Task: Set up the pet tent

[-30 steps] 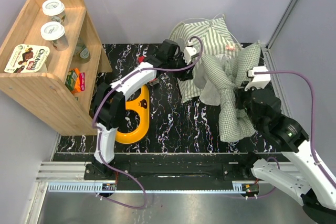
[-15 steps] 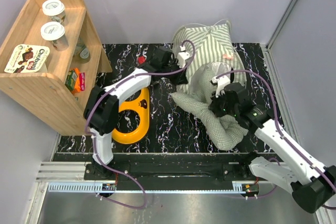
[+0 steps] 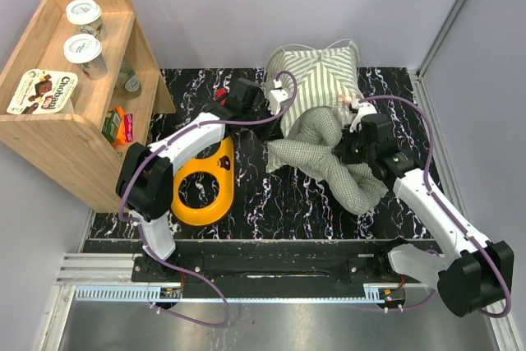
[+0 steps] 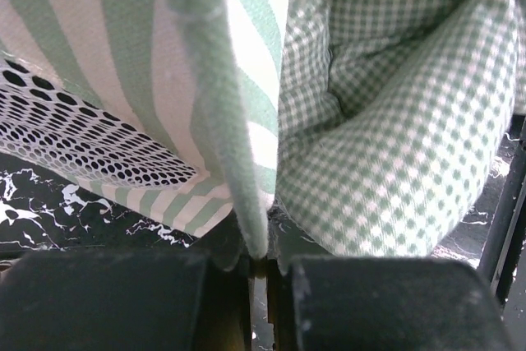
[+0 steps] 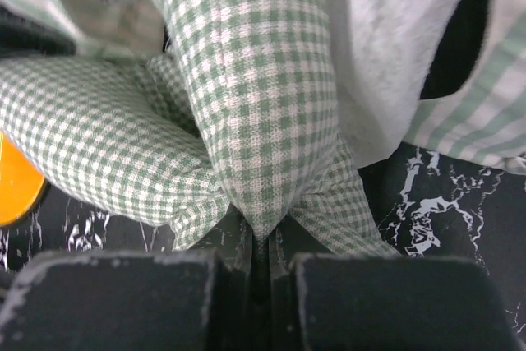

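The pet tent (image 3: pixel 316 67), green-and-white striped, lies crumpled at the back of the table. In the left wrist view its stripes (image 4: pixel 156 63) and white mesh window (image 4: pixel 74 141) fill the left side. My left gripper (image 3: pixel 281 108) (image 4: pixel 256 262) is shut on a folded striped edge of the tent. A small-checked green cushion (image 3: pixel 333 166) (image 5: pixel 263 96) lies twisted in front of the tent. My right gripper (image 3: pixel 343 148) (image 5: pixel 261 240) is shut on a fold of it. White fabric (image 5: pixel 394 47) shows behind the cushion.
A wooden shelf (image 3: pixel 57 133) with cups and snack packs stands at the left. A yellow ring-shaped object (image 3: pixel 205 182) lies on the black marbled table (image 3: pixel 271 195) beside the left arm. A small red item (image 3: pixel 220 93) sits near the back.
My left gripper has closed on the tent's edge. The right arm has moved down and a little left with the cushion, which now lies twisted nearer the table's middle.
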Robot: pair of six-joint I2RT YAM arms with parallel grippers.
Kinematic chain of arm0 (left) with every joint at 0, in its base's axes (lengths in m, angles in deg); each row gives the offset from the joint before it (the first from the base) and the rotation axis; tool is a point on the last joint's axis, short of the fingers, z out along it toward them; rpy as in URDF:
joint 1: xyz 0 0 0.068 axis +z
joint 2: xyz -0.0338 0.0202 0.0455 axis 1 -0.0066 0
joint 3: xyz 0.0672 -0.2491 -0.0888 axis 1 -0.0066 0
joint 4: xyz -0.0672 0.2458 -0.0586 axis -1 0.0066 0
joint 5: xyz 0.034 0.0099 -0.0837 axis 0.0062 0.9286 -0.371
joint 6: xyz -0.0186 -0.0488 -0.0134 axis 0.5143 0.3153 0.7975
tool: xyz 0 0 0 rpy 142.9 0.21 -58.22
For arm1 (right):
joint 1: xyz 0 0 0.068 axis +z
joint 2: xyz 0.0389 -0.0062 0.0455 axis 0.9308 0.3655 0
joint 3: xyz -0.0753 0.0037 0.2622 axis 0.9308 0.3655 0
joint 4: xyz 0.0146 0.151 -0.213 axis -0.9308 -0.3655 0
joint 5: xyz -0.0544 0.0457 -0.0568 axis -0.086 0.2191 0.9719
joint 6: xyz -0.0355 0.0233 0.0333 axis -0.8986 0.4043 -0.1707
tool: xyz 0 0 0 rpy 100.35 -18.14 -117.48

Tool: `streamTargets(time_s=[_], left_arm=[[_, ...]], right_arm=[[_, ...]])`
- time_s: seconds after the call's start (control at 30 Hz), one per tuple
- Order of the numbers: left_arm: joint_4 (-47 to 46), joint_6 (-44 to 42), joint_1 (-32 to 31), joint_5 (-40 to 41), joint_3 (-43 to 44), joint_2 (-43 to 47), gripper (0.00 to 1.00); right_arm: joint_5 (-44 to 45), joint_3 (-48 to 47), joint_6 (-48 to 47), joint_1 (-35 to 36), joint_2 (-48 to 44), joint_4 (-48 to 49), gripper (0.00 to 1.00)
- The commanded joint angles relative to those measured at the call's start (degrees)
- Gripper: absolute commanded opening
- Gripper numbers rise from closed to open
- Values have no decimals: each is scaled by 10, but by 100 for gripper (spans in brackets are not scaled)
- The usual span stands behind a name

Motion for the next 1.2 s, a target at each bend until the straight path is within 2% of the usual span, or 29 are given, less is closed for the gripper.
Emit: streamTargets(time_s=[0.0, 0.23, 0.37, 0.5, 0.67, 0.77, 0.87, 1.17], left_arm=[[55, -19, -1, -39, -5, 22, 0], [74, -35, -2, -43, 4, 28, 0], [88, -39, -4, -56, 15, 27, 0], [92, -41, -15, -68, 26, 24, 0], [92, -34, -19, -94, 54, 8, 0], [93, -35, -19, -100, 63, 2, 0], [97, -44, -18, -103, 64, 2, 0], [110, -51, -17, -154, 69, 5, 0]], right_arm=[[107, -37, 71, -10, -28, 88, 0], [191, -39, 98, -10, -32, 99, 0], [212, -37, 138, -10, -11, 173, 0], [186, -28, 200, -6, 35, 275, 0], [265, -17, 208, 82, 100, 369, 0], [284, -13, 225, 115, 128, 422, 0], [291, -26, 221, 141, 154, 429, 0], [289, -85, 202, 142, 267, 459, 0]])
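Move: The tent's opening lies about 10 cm ahead of the right hand, 12 cm to its left and a little lower; the cushion, pinched in that hand, bunches with its middle some 2 cm back, 4 cm left and 7 cm below. The striped tent body stands about 20 cm ahead and 6 cm left of that hand. From the left hand, still gripping the tent's rim, the opening is some 4 cm ahead and 8 cm right, the cushion 8 cm back and 17 cm right. Keeping its pinch on the cushion, the right hand swings slightly up, forward and to the right, then drives forward and left while sinking again, about 11 cm forward and 7 cm left overall, stuffing the fold towards and into the tent's opening as the wrist turns some 20 degrees clockwise and the fingertips tip upward. The left hand keeps its shut grip on the striped rim and eases it back towards the base and slightly up by 3 to 4 cm. ##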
